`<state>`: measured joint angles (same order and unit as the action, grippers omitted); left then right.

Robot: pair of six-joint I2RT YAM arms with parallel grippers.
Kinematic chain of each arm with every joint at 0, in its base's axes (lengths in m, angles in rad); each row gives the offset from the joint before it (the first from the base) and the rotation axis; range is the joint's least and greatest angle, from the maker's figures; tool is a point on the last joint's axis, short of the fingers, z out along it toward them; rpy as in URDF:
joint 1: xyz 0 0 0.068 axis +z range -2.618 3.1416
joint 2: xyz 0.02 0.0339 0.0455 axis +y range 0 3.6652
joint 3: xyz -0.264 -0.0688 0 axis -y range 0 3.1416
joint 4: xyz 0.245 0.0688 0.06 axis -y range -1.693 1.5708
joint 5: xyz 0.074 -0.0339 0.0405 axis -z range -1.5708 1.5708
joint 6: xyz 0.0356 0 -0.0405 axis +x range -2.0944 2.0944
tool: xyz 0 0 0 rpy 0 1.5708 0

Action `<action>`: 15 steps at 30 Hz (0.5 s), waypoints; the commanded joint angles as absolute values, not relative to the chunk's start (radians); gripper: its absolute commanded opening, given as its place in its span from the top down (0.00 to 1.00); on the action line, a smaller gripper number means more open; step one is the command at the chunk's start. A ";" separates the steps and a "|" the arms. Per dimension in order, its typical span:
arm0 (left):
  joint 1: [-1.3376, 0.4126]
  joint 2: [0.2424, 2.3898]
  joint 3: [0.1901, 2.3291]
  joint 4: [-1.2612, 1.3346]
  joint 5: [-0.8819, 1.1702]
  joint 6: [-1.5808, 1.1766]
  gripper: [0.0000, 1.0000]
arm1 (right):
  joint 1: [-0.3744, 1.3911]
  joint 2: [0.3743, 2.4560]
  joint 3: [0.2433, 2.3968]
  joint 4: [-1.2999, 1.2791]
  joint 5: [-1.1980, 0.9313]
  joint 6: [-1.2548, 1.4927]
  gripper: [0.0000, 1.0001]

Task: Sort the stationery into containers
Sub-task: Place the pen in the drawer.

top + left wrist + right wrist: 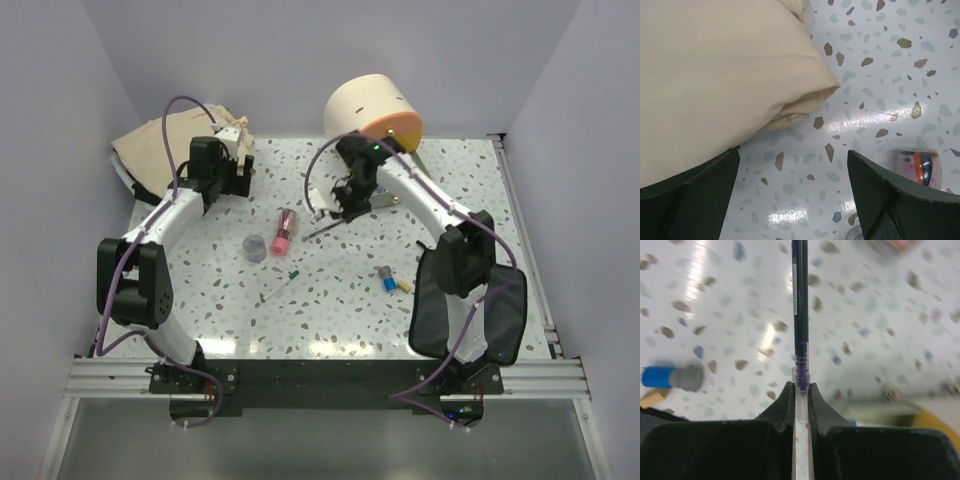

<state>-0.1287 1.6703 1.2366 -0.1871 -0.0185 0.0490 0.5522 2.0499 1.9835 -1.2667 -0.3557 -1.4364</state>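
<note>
My right gripper is shut on a thin dark pen, which sticks out ahead of the jaws a little above the table. Just behind it stands the cream cylindrical box with its orange drawer. The flat black pouch lies at the near right, under the right arm. On the table lie a pink tube, a grey pot, a green-capped pen and small blue and yellow pieces. My left gripper hangs open and empty at the back left.
A beige cloth bag lies in the back left corner, its edge beside my left fingers. The pink tube shows past the left gripper's right finger. White walls close the table on three sides.
</note>
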 commanded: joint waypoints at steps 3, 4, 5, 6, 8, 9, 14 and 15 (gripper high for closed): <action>-0.121 1.727 1.364 -0.164 0.044 0.060 0.07 | 0.402 2.020 2.151 -1.295 -0.276 -1.238 1.00; -0.121 1.730 1.370 -0.167 0.049 0.057 0.07 | 0.378 2.011 2.116 -1.267 -0.261 -1.221 1.00; -0.121 1.735 1.376 -0.170 0.058 0.054 0.07 | 0.368 2.005 2.099 -1.247 -0.241 -1.203 1.00; -0.121 1.739 1.384 -0.173 0.061 0.051 0.07 | 0.362 2.000 2.083 -1.220 -0.201 -1.200 1.00; -0.121 1.741 1.388 -0.178 0.067 0.054 0.07 | 0.348 2.002 2.048 -1.195 -0.161 -1.178 1.00; -0.121 1.740 1.388 -0.181 0.066 0.052 0.07 | 0.342 2.003 2.037 -1.154 -0.122 -1.166 1.00; -0.121 1.736 1.373 -0.169 0.077 0.049 0.07 | 0.304 2.078 2.074 -1.071 -0.022 -1.025 1.00; -0.121 1.736 1.370 -0.167 0.078 0.045 0.07 | 0.298 2.091 2.092 -1.072 -0.023 -1.008 1.00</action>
<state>-0.1284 1.7416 1.3468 -0.1936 0.0528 0.0463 0.3279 2.0468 2.0258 -1.1507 -0.1165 -1.1423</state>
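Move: From my right hand, which already holds the dark pen, the open drawer's middle lies about 12 cm ahead, 12 cm right and 11 cm below, with its cabinet standing some 10 cm beyond the drawer. The pink tube is about 15 cm to the hand's left, hardly any farther out; the blue-grey bottle is some 10 cm back and 10 cm right. From my left hand the drawer lies about 37 cm right and 2 cm ahead. Keeping the dark pen pinched near one end, I swing my right hand right about 12 cm and forward some 8 cm towards the open drawer, rising about 6 cm at first and then sinking most of that way again, while the wrist turns some 30 degrees clockwise. My open, empty left hand eases forward 2.5 cm and slightly right and up beside the cloth. ##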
